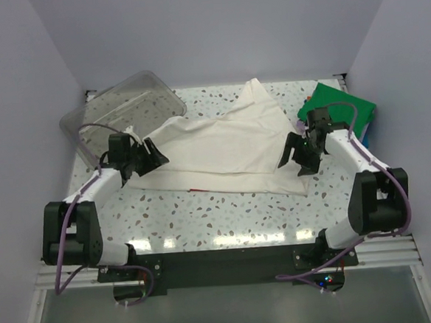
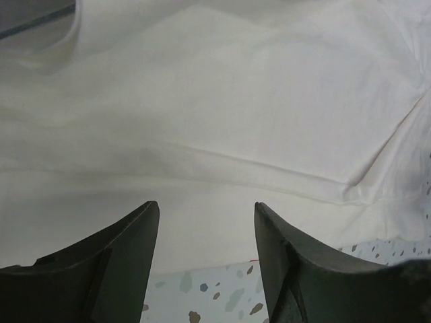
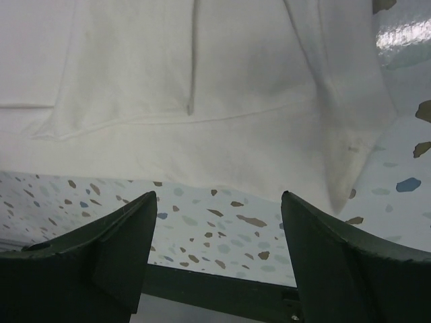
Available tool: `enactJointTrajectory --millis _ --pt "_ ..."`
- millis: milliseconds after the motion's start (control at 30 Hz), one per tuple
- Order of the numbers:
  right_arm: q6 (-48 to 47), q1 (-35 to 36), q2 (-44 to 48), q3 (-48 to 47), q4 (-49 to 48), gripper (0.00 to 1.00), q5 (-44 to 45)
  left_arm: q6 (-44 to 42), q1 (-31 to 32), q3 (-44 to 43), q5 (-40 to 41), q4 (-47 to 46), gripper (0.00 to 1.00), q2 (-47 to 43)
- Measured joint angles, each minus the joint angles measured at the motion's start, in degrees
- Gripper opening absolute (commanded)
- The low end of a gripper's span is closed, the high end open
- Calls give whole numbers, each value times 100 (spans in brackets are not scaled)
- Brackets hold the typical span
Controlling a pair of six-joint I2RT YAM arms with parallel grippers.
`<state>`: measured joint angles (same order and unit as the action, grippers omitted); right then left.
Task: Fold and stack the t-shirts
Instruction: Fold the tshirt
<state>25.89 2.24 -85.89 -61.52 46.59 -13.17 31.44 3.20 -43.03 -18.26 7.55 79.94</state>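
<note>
A cream-white t-shirt lies partly folded across the middle of the speckled table, one corner reaching toward the back. A sliver of red shows under its near edge. My left gripper is open at the shirt's left edge, nothing between its fingers; the left wrist view shows the cream-white t-shirt just beyond my left gripper. My right gripper is open at the shirt's right edge. In the right wrist view the t-shirt's hem lies ahead of my right gripper, over bare table. A folded green t-shirt tops a stack at the back right.
A clear plastic tub lies tilted at the back left, close to my left arm. Grey walls close in the table on three sides. The table's dark front edge shows below the right fingers.
</note>
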Motion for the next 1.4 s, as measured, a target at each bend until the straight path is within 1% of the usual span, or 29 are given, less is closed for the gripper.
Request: enactJointTrajectory --millis 167,333,600,800,1067,1267,1400 --pt "50 0 -118 278 -155 77 -2 149 -7 466 -144 -457 64 247" --pt "63 0 -518 306 -299 77 9 260 -9 870 -219 -688 64 369" --pt "22 0 -1176 306 -308 77 136 286 -11 918 -210 -835 64 369" --pt "-17 22 -1285 221 -120 78 415 186 -7 890 -162 -778 65 369" --pt "-133 50 -1687 -269 203 77 791 15 0 885 -192 -767 65 369" --pt "-251 48 -1679 -461 299 77 966 -15 -2 903 -188 -691 65 262" --pt "-251 146 -1373 -619 529 77 946 2 0 890 -111 -505 65 -133"
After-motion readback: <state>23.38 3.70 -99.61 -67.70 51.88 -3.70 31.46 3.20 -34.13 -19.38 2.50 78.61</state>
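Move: The near strip of the t-shirt, left showing below the fold edge, is what both open hands go for. Its right part is centred about 4 cm back of the right hand and 8 cm below. The fold's right corner lies some 4 cm to that hand's left, and the shirt's near right corner about 8 cm back and 6 cm right. For the left hand the strip is about 4 cm back and 6 cm down, the fold edge only 1 cm back, and the clear bin some 18 cm ahead and 11 cm left. Down towards the shirt's near strip go both open hands. The right sinks about 7 cm, easing back a little, then low over the cloth sweeps some 3 cm right and forward, tipping its fingertips back about 15 degrees, before rising 3 cm. The left drops about 5 cm while drawing back 3 cm, holds low and still over the strip, then starts up. All fingers stay open. ##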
